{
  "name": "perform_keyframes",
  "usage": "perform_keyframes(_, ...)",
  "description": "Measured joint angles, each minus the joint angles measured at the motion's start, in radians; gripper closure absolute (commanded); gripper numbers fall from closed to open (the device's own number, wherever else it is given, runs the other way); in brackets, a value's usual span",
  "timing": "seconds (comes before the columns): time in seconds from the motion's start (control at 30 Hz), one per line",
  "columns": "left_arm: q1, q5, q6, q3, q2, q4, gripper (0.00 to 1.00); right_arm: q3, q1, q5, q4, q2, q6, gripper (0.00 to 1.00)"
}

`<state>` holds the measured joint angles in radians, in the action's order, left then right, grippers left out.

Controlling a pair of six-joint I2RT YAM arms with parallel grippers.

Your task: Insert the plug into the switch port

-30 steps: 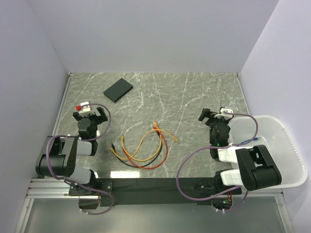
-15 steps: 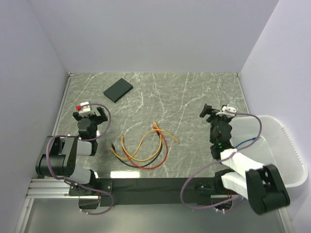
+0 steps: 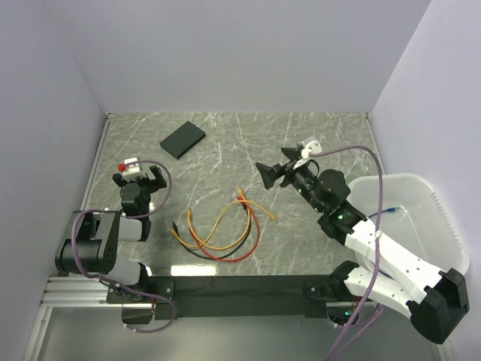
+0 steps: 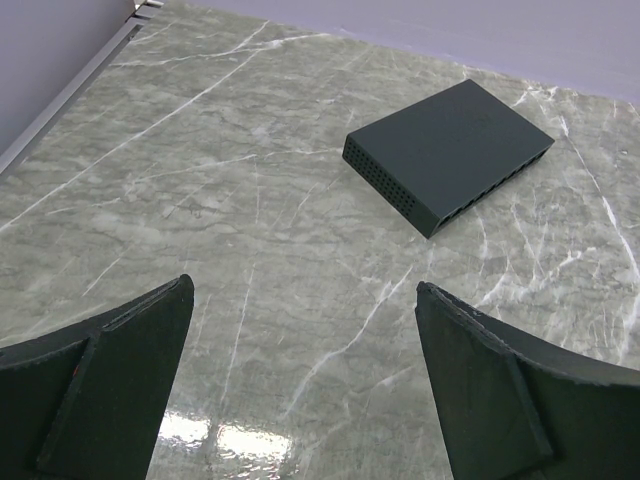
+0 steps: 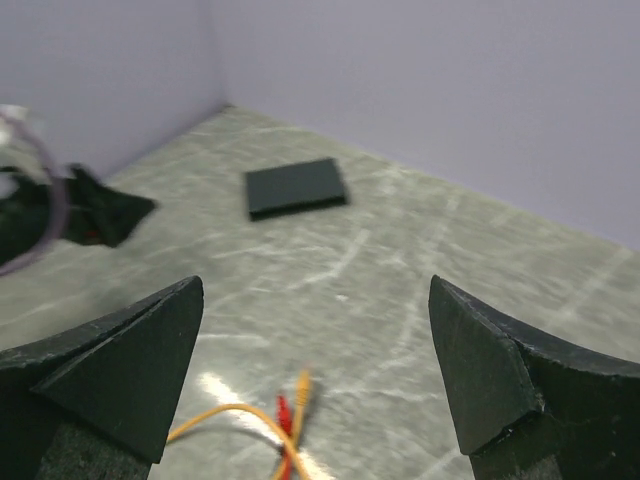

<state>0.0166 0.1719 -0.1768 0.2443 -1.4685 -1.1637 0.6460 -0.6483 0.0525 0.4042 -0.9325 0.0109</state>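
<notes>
The switch (image 3: 183, 139) is a flat matte-black box lying at the back left of the marble table; its socket edge shows in the left wrist view (image 4: 450, 150), and it appears blurred in the right wrist view (image 5: 295, 187). Several loose cables (image 3: 222, 229) lie mid-table, their orange plug (image 3: 240, 195) and red plug (image 5: 283, 410) ends side by side. My left gripper (image 3: 137, 177) (image 4: 302, 290) stands open near the left edge, short of the switch. My right gripper (image 3: 276, 165) is open above the table, right of the plugs (image 5: 315, 285). Neither holds anything.
A white plastic bin (image 3: 421, 218) sits at the right edge of the table, beside the right arm. Purple-grey walls close in the back and both sides. The left arm (image 5: 60, 210) shows as a dark blur at the left of the right wrist view.
The right arm has swung from beside the bin leftward and forward toward the middle of the table, jaws still open. The left arm, cables and switch have not moved.
</notes>
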Motion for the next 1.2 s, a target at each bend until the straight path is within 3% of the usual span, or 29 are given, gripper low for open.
perform_keyframes(0.23,-0.001,0.012,-0.005,0.003,0.003,0.010,0.01,0.106,0.001,-0.212,-0.091,-0.084,0.110,0.00)
perform_keyframes(0.33,-0.001,0.063,-0.022,0.080,0.058,0.216,0.01,0.179,0.001,-0.255,-0.190,-0.195,0.126,0.00)
perform_keyframes(0.43,-0.003,0.079,-0.048,0.258,0.129,0.447,0.01,0.205,-0.001,-0.209,-0.275,-0.231,0.146,0.00)
perform_keyframes(0.57,-0.003,0.062,-0.153,0.373,0.251,0.558,0.01,0.182,0.002,-0.142,-0.274,-0.170,0.222,0.00)
perform_keyframes(0.67,-0.018,0.067,-0.286,0.398,0.268,0.614,0.01,0.113,0.053,-0.186,-0.194,-0.083,0.326,0.00)
perform_keyframes(0.87,-0.098,-0.007,-0.442,0.605,0.000,0.809,0.01,0.059,0.274,-0.411,-0.029,-0.164,0.528,0.00)
perform_keyframes(1.03,-0.098,-0.080,-0.463,0.826,-0.232,0.892,0.03,0.071,0.291,-0.413,-0.112,-0.281,0.541,0.00)
perform_keyframes(1.2,-0.098,-0.177,-0.439,1.051,-0.443,0.896,0.07,0.071,0.291,-0.385,-0.151,-0.295,0.542,0.03)
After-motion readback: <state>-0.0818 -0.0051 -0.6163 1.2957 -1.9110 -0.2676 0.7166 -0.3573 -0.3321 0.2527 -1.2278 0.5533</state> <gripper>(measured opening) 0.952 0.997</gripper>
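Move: The switch lies about 23 cm ahead of the left hand, 11 cm to its right and some 10 cm below. From the right hand, the upper yellow plug of the cable bundle is about 8 cm ahead, 12 cm to the left and 29 cm below; the red plug sits about 4 cm nearer the base than that yellow plug, and the loose yellow cable end lies some 5 cm back from the hand, straight under its line. The empty left hand starts from rest, rising about 13 cm before it swings forward and sinks part of the way back, ending some 19 cm farther out beside the switch, rolled about 27 degrees with its left side down and tipped slightly downward. The right hand swings about 6 cm left and dips, comes back right while rising a little, then goes forward and down to finish about 10 cm lower, its open fingers tipped nearly 40 degrees down towards the cable plugs; neither hand touches anything. ##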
